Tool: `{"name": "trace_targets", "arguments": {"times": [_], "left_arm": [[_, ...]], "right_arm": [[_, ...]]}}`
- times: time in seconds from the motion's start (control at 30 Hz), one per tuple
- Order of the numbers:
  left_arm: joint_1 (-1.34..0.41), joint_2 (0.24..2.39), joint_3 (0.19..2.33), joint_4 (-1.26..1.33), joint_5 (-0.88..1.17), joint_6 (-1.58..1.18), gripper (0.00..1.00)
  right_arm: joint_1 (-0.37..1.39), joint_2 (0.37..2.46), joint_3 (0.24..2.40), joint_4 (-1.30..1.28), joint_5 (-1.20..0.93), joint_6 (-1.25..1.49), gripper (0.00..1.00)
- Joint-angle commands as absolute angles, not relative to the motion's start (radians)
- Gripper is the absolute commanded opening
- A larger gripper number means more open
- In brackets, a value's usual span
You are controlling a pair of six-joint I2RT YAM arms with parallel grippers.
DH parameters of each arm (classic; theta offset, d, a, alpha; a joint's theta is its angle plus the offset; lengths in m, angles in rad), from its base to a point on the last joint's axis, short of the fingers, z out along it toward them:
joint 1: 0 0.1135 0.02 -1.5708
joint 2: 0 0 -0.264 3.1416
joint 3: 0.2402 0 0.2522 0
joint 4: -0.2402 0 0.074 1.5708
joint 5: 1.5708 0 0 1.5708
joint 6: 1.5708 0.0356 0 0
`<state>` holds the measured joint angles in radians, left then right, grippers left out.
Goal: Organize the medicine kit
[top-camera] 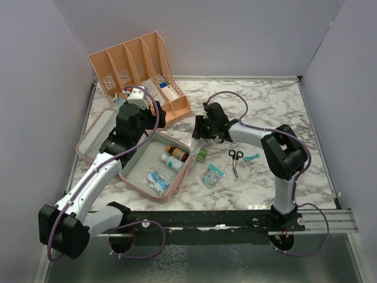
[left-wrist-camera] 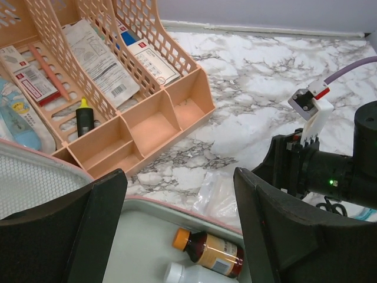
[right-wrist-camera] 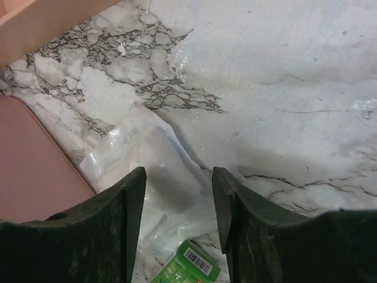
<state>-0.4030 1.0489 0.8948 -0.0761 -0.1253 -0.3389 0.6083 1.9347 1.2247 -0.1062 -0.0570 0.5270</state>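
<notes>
The medicine kit (top-camera: 136, 174) lies open at the left, a pink case with pale lining and its lid (top-camera: 94, 132) flat beside it. Inside are a brown bottle (left-wrist-camera: 210, 252), a white bottle (left-wrist-camera: 177, 274) and blue packets (top-camera: 156, 180). My left gripper (left-wrist-camera: 179, 177) hangs open over the tray's far rim, nothing between its fingers. My right gripper (right-wrist-camera: 178, 174) is closing on a clear plastic bag (right-wrist-camera: 147, 159) on the marble beside the kit's pink wall (right-wrist-camera: 35, 171). A green packet (right-wrist-camera: 188, 266) lies at the bag's near end.
The peach slotted organizer (top-camera: 141, 71) stands at the back left with boxes, leaflets and a marker (left-wrist-camera: 83, 118). Scissors (top-camera: 235, 160), a teal item (top-camera: 252, 157) and a blister packet (top-camera: 213, 175) lie on the marble right of the kit. The two grippers (top-camera: 154, 121) (top-camera: 197, 131) are close together.
</notes>
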Motion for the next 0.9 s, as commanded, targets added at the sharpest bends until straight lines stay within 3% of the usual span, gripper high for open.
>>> {"name": "trace_targets", "arguments": {"times": [0.0, 0.23, 0.3, 0.47, 0.67, 0.87], "left_arm": [[-0.403, 1.109, 0.959, 0.014, -0.157, -0.27, 0.77], [-0.403, 1.218, 1.076, -0.019, -0.123, -0.276, 0.77], [-0.402, 1.241, 1.107, -0.022, -0.127, -0.253, 0.77], [-0.399, 1.298, 1.181, -0.015, -0.163, -0.19, 0.78], [-0.395, 1.339, 1.224, -0.013, -0.175, -0.184, 0.78], [-0.395, 1.352, 1.235, -0.029, -0.183, -0.203, 0.78]], "right_arm": [[0.604, 1.994, 1.3, -0.131, -0.152, 0.464, 0.48], [0.598, 2.027, 1.34, -0.229, -0.22, 0.347, 0.42], [0.596, 2.022, 1.34, -0.241, -0.228, 0.332, 0.33], [0.588, 1.997, 1.378, -0.281, -0.181, 0.331, 0.02], [0.579, 1.954, 1.413, -0.299, -0.009, 0.326, 0.01], [0.565, 1.871, 1.364, -0.235, 0.014, 0.267, 0.01]]}}
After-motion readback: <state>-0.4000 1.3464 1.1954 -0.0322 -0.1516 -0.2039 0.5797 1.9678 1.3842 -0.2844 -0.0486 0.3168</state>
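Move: The clear plastic bag lies practically at the right hand's half-open fingers, its middle some 2 cm left and 2 cm below. From this hand the green packet is about 7 cm back and 1 cm right, the brown bottle 7 cm back and 8 cm left, and the organizer's near-right bin 12 cm ahead and 7 cm left. The left hand has the bag about 3 cm ahead, 12 cm to its right and far below, some 24 cm. Easing about 1 cm left and down while turning some 10 degrees counter-clockwise, the right hand shuts its fingers on the bag's right-hand edge, pinches it, then draws forward, up and right, roughly 3 cm forward and nearly as much up. The left hand, empty and open, travels about 7 cm forward and 4 cm up, from above the case towards the organizer. ##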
